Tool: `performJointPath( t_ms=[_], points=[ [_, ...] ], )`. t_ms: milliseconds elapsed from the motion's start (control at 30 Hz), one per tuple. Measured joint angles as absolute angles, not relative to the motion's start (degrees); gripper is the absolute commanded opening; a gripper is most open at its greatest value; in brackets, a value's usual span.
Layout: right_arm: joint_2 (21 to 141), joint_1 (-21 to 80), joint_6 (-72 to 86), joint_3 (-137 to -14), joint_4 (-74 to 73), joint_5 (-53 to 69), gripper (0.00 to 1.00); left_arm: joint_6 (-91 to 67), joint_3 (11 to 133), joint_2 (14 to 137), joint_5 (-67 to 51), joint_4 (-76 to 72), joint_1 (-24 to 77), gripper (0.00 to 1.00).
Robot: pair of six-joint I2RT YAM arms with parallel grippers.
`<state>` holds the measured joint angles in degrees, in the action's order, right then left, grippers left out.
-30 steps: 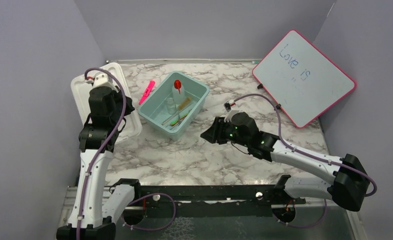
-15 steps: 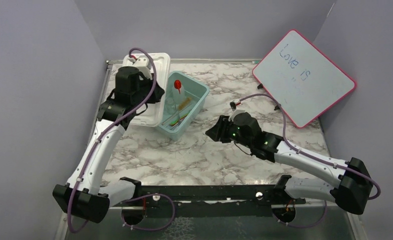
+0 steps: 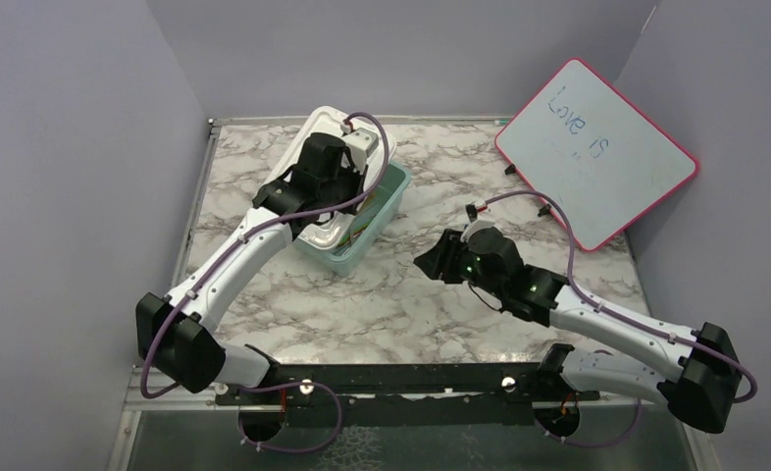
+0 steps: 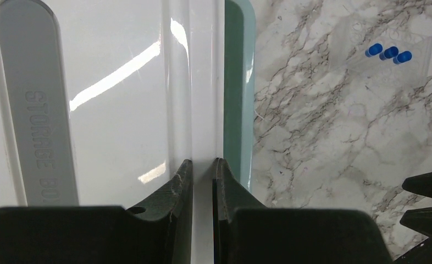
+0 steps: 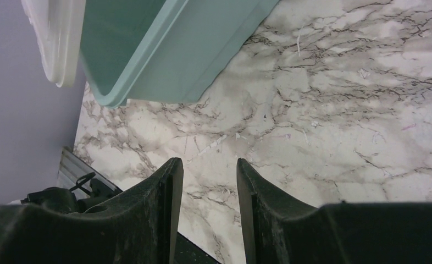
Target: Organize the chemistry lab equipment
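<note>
My left gripper [image 4: 201, 162] is shut on the rim of a white storage-box lid [image 4: 115, 99]. It holds that lid [image 3: 315, 126] over the teal bin [image 3: 374, 228], covering most of it. The lab equipment inside is partly hidden by the lid and the arm. The bin's rim [image 4: 238, 82] shows just right of the lid's edge. Three tiny blue-capped pieces [image 4: 389, 53] lie in a clear packet on the marble. My right gripper [image 5: 205, 165] is open and empty, well above the marble [image 3: 426, 263], right of the bin [image 5: 164, 49].
A pink-framed whiteboard [image 3: 597, 147] leans at the back right. Grey walls close in the left, back and right sides. The table's near edge and metal rail [image 3: 411, 378] run between the arm bases.
My left arm has swung the white lid from the table's left side rightward over the teal bin. The right arm has drifted slightly right, still open.
</note>
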<state>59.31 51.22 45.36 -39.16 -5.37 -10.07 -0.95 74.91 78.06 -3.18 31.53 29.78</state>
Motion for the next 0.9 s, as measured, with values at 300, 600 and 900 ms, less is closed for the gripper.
performJointPath(
  t_ms=[300, 600, 900],
  points=[
    [58.8, 51.2, 46.5, -37.4, -6.2, -11.0, 0.46, 1.3, 75.5, 83.4, -3.4, 31.7, 32.9, 0.01],
    [58.0, 51.2, 46.9, -36.8, -6.4, -11.4, 0.46, -2.0, 78.7, 88.9, -3.1, 36.6, 33.1, 0.01],
    [58.0, 51.2, 47.6, -36.3, -6.5, -11.6, 0.46, -2.8, 80.0, 89.6, -4.8, 38.3, 33.1, 0.02]
  ],
)
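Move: Just under the left hand, which already pinches the storage-box lid by its right long edge, is the green storage box. Its middle lies about 3 cm left and 2 cm ahead, some 12 cm below, with the rim only about 6 cm down. The pink tool lies roughly 14 cm left and 7 cm ahead of this hand, the blue-capped tubes about 24 cm right and level. From the right hand the box is some 14 cm ahead, 16 cm left. Lowering the lid onto the storage box, the left hand sinks about 6 cm while easing some 3 cm to its right, so the gap along the box's right long side closes. The descent stops at the rim, with the lid now touching it; the wrist goes on tipping the fingers downward, and they keep their pinch on the edge. ##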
